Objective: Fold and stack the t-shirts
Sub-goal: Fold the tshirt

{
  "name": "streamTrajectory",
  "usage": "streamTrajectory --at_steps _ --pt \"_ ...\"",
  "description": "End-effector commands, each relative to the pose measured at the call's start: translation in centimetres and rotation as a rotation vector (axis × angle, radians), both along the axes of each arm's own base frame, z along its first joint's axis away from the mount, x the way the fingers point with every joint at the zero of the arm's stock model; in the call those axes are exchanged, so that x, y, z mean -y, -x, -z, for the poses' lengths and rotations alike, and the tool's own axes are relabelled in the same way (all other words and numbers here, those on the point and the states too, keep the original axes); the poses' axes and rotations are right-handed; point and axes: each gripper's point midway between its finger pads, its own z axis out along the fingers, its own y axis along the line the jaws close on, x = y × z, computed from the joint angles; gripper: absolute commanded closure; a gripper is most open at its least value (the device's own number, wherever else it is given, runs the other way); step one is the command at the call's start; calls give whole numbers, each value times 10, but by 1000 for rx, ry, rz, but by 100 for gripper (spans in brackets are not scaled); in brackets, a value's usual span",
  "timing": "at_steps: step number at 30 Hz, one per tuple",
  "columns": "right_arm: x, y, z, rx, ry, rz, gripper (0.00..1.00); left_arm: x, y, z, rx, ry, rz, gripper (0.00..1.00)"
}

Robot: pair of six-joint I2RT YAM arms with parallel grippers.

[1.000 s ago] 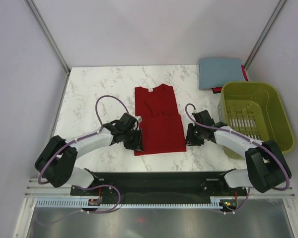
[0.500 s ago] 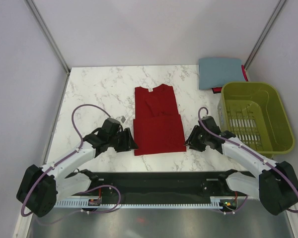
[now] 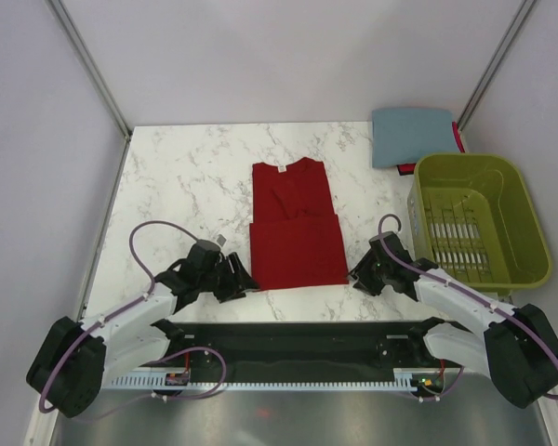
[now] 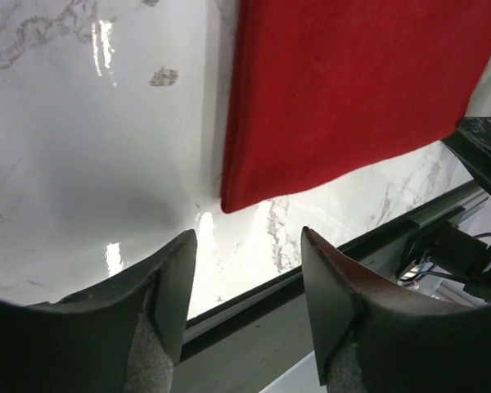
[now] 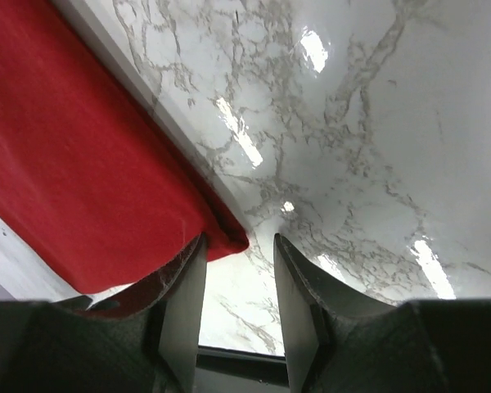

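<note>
The dark red t-shirt (image 3: 296, 228) lies folded flat in the middle of the marble table, its collar at the far end; it also shows in the wrist views (image 4: 352, 90) (image 5: 74, 164). The slate blue-grey t-shirt (image 3: 411, 136) lies folded at the back right. My left gripper (image 3: 243, 279) (image 4: 247, 233) stands open just off the red shirt's near left corner, with nothing between its fingers. My right gripper (image 3: 358, 276) (image 5: 239, 241) is open at the near right corner, and the cloth's tip lies beside one finger (image 5: 184, 295), not pinched.
An olive-green slatted basket (image 3: 525, 223) stands at the right edge, close behind my right arm. A sliver of red cloth (image 3: 458, 137) peeks out beside the blue-grey shirt. The black base rail (image 3: 298, 339) runs along the table's near edge.
Both grippers have opened and drawn back toward the near edge, off the red shirt's near corners. The shirt stays flat where it lay.
</note>
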Motion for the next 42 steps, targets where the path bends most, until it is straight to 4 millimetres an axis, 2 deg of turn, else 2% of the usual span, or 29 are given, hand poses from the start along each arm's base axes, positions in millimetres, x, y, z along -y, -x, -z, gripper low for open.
streamTrajectory --at_steps 1,4,12,15,17,18,19,20,22,24,27,33,34,38,42 --pt "-1 -7 0 25 -22 62 54 8 -5 9 -35 34 -23 41" --pt "-1 -7 1 24 -24 64 54 7 -7 17 -47 11 -24 43" --pt "-6 -3 7 3 -26 46 55 7 -12 20 -33 -10 -18 53" --pt "-1 0 9 4 -10 54 57 5 -12 22 -29 -19 -11 63" --pt "1 1 11 7 -7 54 61 5 -13 21 -19 -25 -8 74" --pt "1 1 10 10 -11 56 67 5 -14 21 -12 -29 -1 77" --pt "2 1 10 16 -6 57 71 5 -15 20 -8 -28 2 84" --pt "3 -3 9 36 6 57 81 6 -16 17 -1 -28 5 88" --pt "2 -5 7 51 7 45 91 6 -17 17 7 -39 15 98" --pt "3 -6 7 61 19 28 100 6 -20 14 22 -53 33 98" --pt "6 -6 3 83 33 17 100 5 -23 7 42 -79 39 98" --pt "4 -5 -14 141 17 -32 100 5 -15 -11 84 -86 50 98" --pt "3 -4 -17 153 21 -57 100 4 -8 -11 70 -97 65 98" --pt "10 4 -31 186 46 -99 100 8 1 -29 94 -107 89 98" --pt "14 11 -49 227 43 -120 100 14 9 -55 148 -91 90 98"
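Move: The shirt's near left corner lies about 2 cm ahead of my left hand, 1 cm to its right and 3 cm below. The near right corner is almost between my right fingers, roughly 1 cm to the left and 1 cm down. From my left hand, the folded part's far edge centres about 16 cm ahead and 11 cm right, the collar some 30 cm ahead and 9 cm right. The green bin centres about 14 cm ahead of my right hand and 30 cm right. I sink my left hand about 2 cm, edging forward onto its corner of the near edge, while my right stays nearly in place over the other. Both sets of fingers shut, pinching the two corners, then I raise them together, roughly 5 cm on the left and 4 cm on the right, easing back a couple of centimetres towards me; the right fingertips tilt forward and up about 10 degrees. ##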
